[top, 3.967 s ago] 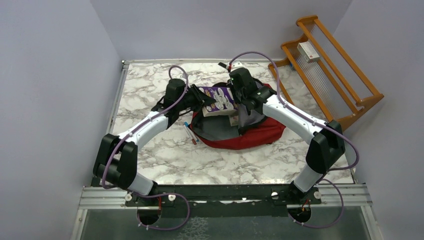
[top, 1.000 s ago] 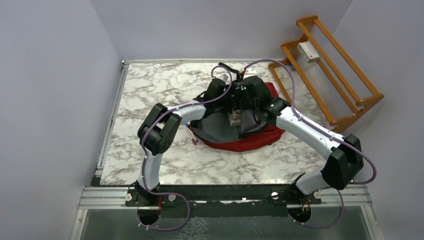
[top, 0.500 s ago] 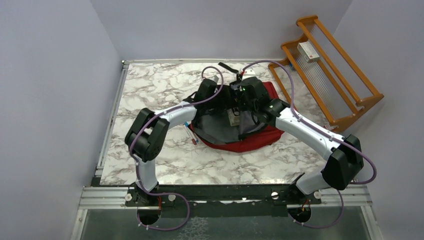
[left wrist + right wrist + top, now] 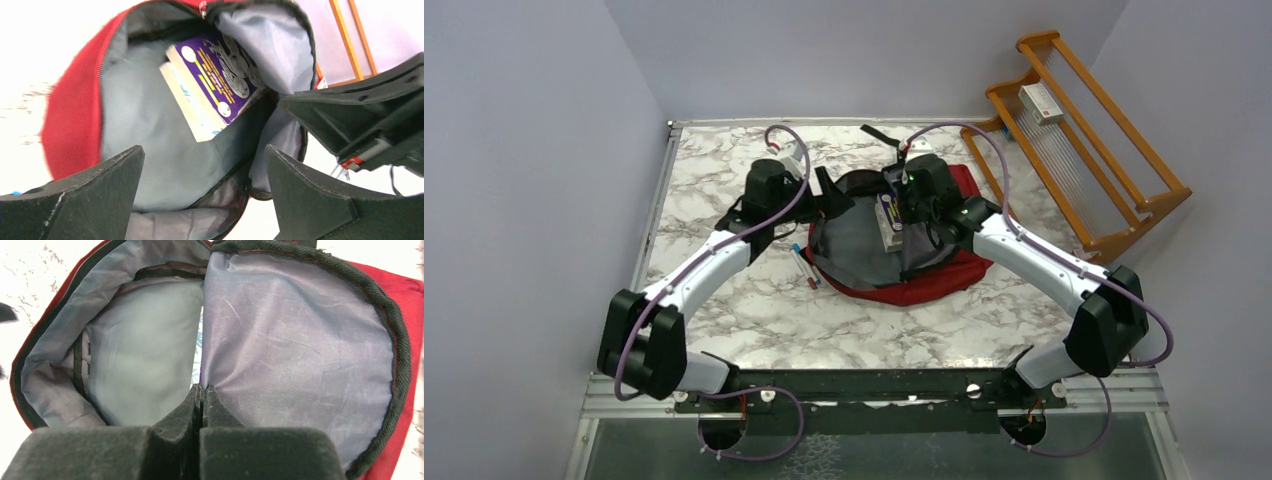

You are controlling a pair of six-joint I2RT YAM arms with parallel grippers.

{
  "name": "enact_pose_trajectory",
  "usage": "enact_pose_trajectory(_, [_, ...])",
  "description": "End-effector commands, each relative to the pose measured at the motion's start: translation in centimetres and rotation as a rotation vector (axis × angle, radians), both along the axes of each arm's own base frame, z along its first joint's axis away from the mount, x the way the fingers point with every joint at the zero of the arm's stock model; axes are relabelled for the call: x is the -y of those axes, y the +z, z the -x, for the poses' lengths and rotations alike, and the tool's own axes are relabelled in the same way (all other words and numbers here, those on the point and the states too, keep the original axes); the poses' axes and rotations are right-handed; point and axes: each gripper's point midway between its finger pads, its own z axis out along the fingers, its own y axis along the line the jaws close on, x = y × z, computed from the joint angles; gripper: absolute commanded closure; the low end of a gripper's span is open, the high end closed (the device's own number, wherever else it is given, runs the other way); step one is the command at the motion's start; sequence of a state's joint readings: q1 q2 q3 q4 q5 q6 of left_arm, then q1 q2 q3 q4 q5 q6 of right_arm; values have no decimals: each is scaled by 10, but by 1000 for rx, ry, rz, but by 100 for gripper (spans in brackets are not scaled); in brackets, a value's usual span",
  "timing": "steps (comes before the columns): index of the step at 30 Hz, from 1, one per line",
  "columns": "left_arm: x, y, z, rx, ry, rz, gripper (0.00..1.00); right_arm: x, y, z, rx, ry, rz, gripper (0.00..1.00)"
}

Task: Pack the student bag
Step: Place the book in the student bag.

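Note:
The student bag (image 4: 934, 278) is a red backpack lying open mid-table, grey lining (image 4: 854, 245) facing up. A purple-covered book (image 4: 891, 222) lies inside it, and the left wrist view shows this book (image 4: 220, 75) against the lining. My left gripper (image 4: 829, 200) hangs open at the bag's left rim with nothing between its fingers (image 4: 202, 150). My right gripper (image 4: 911, 238) is shut on the edge of the bag's grey-lined flap (image 4: 300, 330) and holds it upright; its fingertips (image 4: 202, 387) pinch the fabric edge.
Two pens (image 4: 805, 265) lie on the marble table just left of the bag. A black strap (image 4: 879, 133) trails behind the bag. A wooden rack (image 4: 1114, 150) with a small white box (image 4: 1041, 103) leans at the back right.
The left gripper held the book above the bag, reached in, and has now drawn back left, open. The book stays in the bag. The right gripper keeps holding the flap.

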State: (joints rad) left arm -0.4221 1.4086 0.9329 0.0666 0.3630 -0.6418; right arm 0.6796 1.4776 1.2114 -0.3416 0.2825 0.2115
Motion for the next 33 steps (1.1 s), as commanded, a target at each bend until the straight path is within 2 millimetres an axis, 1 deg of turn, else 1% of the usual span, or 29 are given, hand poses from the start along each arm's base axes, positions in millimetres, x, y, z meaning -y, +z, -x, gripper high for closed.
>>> enact_pose_trajectory(1, [-46, 25, -4, 94, 70, -127, 11, -22, -14, 8, -57, 113, -24, 99])
enact_pose_trajectory(2, [-57, 23, -6, 104, 100, -170, 12, -27, -17, 10, -72, 140, -31, 99])
enact_pose_trajectory(4, [-76, 12, -10, 100, 159, -264, 13, -37, -27, 13, -117, 186, -36, 99])
enact_pose_trajectory(5, [-83, 6, -11, 87, 173, -300, 13, -42, -31, 14, -137, 205, -39, 99])
enact_pose_trajectory(7, [-88, -10, -9, 56, 164, -350, 13, -49, -42, 16, -174, 239, -42, 99])
enact_pose_trajectory(9, [-86, -22, -5, 32, 130, -365, 13, -56, -53, 21, -218, 274, -48, 99])
enact_pose_trajectory(11, [-79, -28, 0, 16, 82, -348, 12, -59, -65, 22, -252, 278, -48, 99])
enact_pose_trajectory(13, [-72, -30, 4, 10, 41, -318, 10, -59, -73, 23, -273, 270, -47, 95])
enact_pose_trajectory(15, [-66, -28, 6, 25, 14, -287, 8, -59, -77, 22, -279, 257, -52, 90])
enact_pose_trajectory(17, [-63, -27, 6, 30, 1, -279, 7, -60, -71, 21, -265, 250, -70, 80])
enact_pose_trajectory(19, [-60, -27, 4, 33, -14, -278, 7, -61, -61, 20, -244, 243, -94, 70])
enact_pose_trajectory(23, [-54, -29, 0, 38, -43, -288, 7, -61, -36, 23, -199, 242, -140, 60])
enact_pose_trajectory(26, [-50, -33, -3, 40, -57, -316, 8, -54, -18, 26, -159, 222, -161, 54])
enact_pose_trajectory(28, [-49, -38, -6, 38, -55, -354, 9, -44, -9, 27, -130, 193, -157, 51])
enact_pose_trajectory(30, [-48, -42, -9, 38, -53, -391, 10, -30, -2, 26, -99, 138, -129, 48])
enact_pose_trajectory(33, [-45, -43, -13, 46, -51, -443, 13, -4, -1, 23, -102, 52, -83, 44])
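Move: The right hand still pinches the edge of the bag's flap; the book lies in the bag about 7 cm ahead of it, nearly straight ahead (1 cm left), and 14 cm down. From the open, empty left hand, the bag's left rim is roughly 6 cm left, 1 cm ahead and 12 cm below. The book is 9 cm ahead and 12 cm right of that hand, 14 cm down; the markers lie 5 cm back, 7 cm left, 19 cm below it. The right hand brings the pinched flap down about 9 cm and some 5 cm left over the book, tipping about 15 degrees nose-down, then opens to about half, lets the flap go and climbs straight back to its starting height as the tip eases. The left hand, fingers staying wide open, first swings left about 7 cm with a short rise, then sinks some 8 cm and edges back right a little towards the bag's left rim, rolling its left side up about 20 degrees. ##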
